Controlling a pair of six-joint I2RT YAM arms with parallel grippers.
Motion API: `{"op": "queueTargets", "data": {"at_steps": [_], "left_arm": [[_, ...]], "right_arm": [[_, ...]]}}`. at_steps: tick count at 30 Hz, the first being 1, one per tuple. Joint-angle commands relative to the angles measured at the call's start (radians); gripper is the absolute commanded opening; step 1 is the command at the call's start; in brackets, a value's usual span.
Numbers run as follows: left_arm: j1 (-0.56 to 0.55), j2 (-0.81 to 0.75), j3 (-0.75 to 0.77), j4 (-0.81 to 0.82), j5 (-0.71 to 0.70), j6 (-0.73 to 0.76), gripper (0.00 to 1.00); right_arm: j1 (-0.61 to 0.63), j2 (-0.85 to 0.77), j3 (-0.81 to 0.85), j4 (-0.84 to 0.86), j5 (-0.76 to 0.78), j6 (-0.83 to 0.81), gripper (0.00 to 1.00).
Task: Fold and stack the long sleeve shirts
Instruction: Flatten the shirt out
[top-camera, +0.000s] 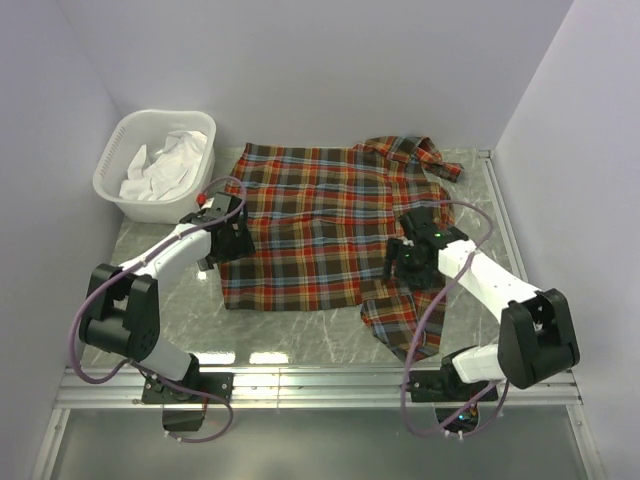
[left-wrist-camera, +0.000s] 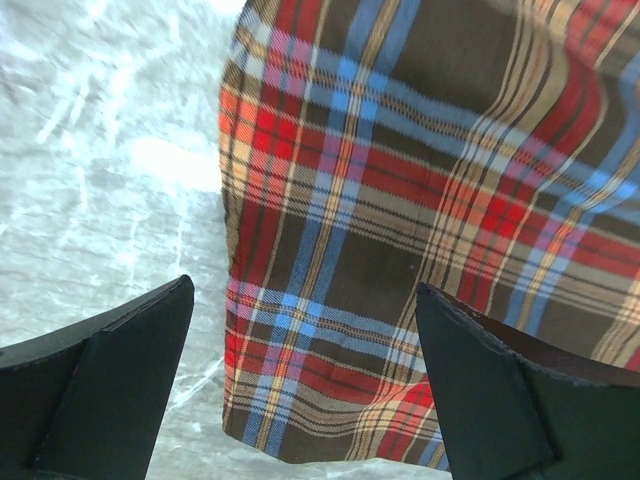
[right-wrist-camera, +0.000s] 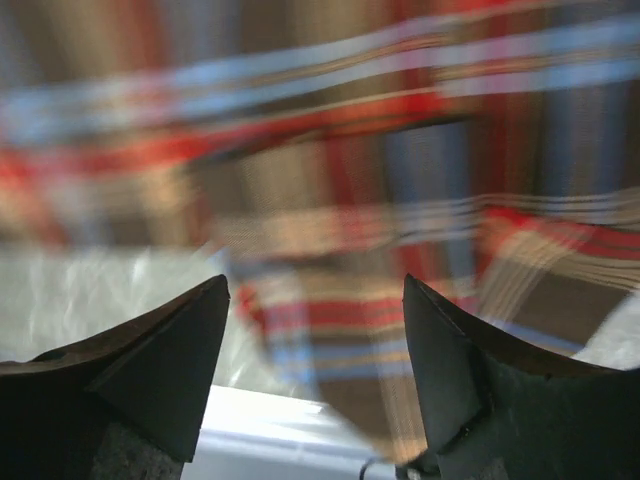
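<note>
A plaid long sleeve shirt (top-camera: 320, 230) in red, blue and brown checks lies spread on the marble table, one sleeve at the back right, one sleeve (top-camera: 405, 315) trailing toward the front right. My left gripper (top-camera: 222, 240) stands open over the shirt's left edge; the left wrist view shows the plaid hem corner (left-wrist-camera: 330, 400) between its wide-apart fingers (left-wrist-camera: 110, 370). My right gripper (top-camera: 408, 262) hovers open above the shirt's right side by the sleeve. Blurred plaid cloth (right-wrist-camera: 330, 330) lies below its spread fingers (right-wrist-camera: 450, 360), nothing clamped.
A white laundry basket (top-camera: 120, 160) holding white cloth (top-camera: 165, 165) stands at the back left. White walls close in the table on the left, back and right. A metal rail (top-camera: 300, 385) runs along the near edge. Bare marble (left-wrist-camera: 100, 180) shows left of the shirt.
</note>
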Motion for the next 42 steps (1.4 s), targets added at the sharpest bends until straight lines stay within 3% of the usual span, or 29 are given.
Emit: {"op": "queueTargets", "data": {"at_steps": [1,8,17,23,26,27,29,33,36,42], "left_arm": [[-0.010,0.020,-0.014,0.030,0.023,0.005,0.99],[-0.010,0.008,-0.022,0.035,-0.001,0.019,0.99],[-0.010,0.017,-0.024,0.029,-0.015,0.016,0.99],[-0.010,0.037,-0.014,0.024,-0.011,0.018,0.99],[-0.010,0.038,-0.016,0.026,-0.014,0.016,0.99],[-0.010,0.040,-0.016,0.026,-0.014,0.015,0.99],[-0.010,0.043,-0.016,0.023,-0.015,0.015,0.99],[-0.010,0.045,-0.014,0.021,-0.023,0.013,0.99],[-0.010,0.046,-0.013,0.021,-0.021,0.013,0.99],[-0.010,0.051,-0.010,0.021,-0.020,0.012,0.99]], "right_arm": [[-0.130,0.002,-0.067,0.167,0.062,0.078,0.79],[-0.193,0.085,-0.127,0.312,0.006,0.048,0.80],[-0.207,0.079,-0.176,0.336,-0.136,-0.014,0.66],[-0.204,0.027,-0.201,0.328,-0.210,-0.041,0.49],[-0.201,0.009,-0.205,0.311,-0.211,-0.048,0.31],[-0.198,-0.011,-0.207,0.303,-0.207,-0.050,0.19],[-0.192,-0.036,-0.198,0.273,-0.208,-0.063,0.12],[-0.147,-0.140,-0.181,0.224,-0.242,-0.088,0.10],[-0.074,-0.209,-0.181,0.221,-0.299,-0.091,0.00],[0.159,-0.214,-0.165,0.218,-0.490,-0.159,0.00]]}}
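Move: The near sleeve's bunched fold, where it meets the shirt body, lies about 2 cm ahead of the right hand, 2 cm to its right and 6 cm below. From that hand, the sleeve's loose end is roughly 16 cm back and 5 cm right, and the body's near edge by the sleeve some 6 cm back and 8 cm left. The fold is about 39 cm right, 4 cm back and 6 cm below the left hand. The near sleeve's bunched fold is what the right hand goes for: open, it swings right and down, about 5 cm each, and forward, eases back left while its fingers shut and pinch the cloth, then draws it some 8 cm left, up and back, turning counter-clockwise and raising its left side. The left hand, still open, sinks 2 cm above the hem. ##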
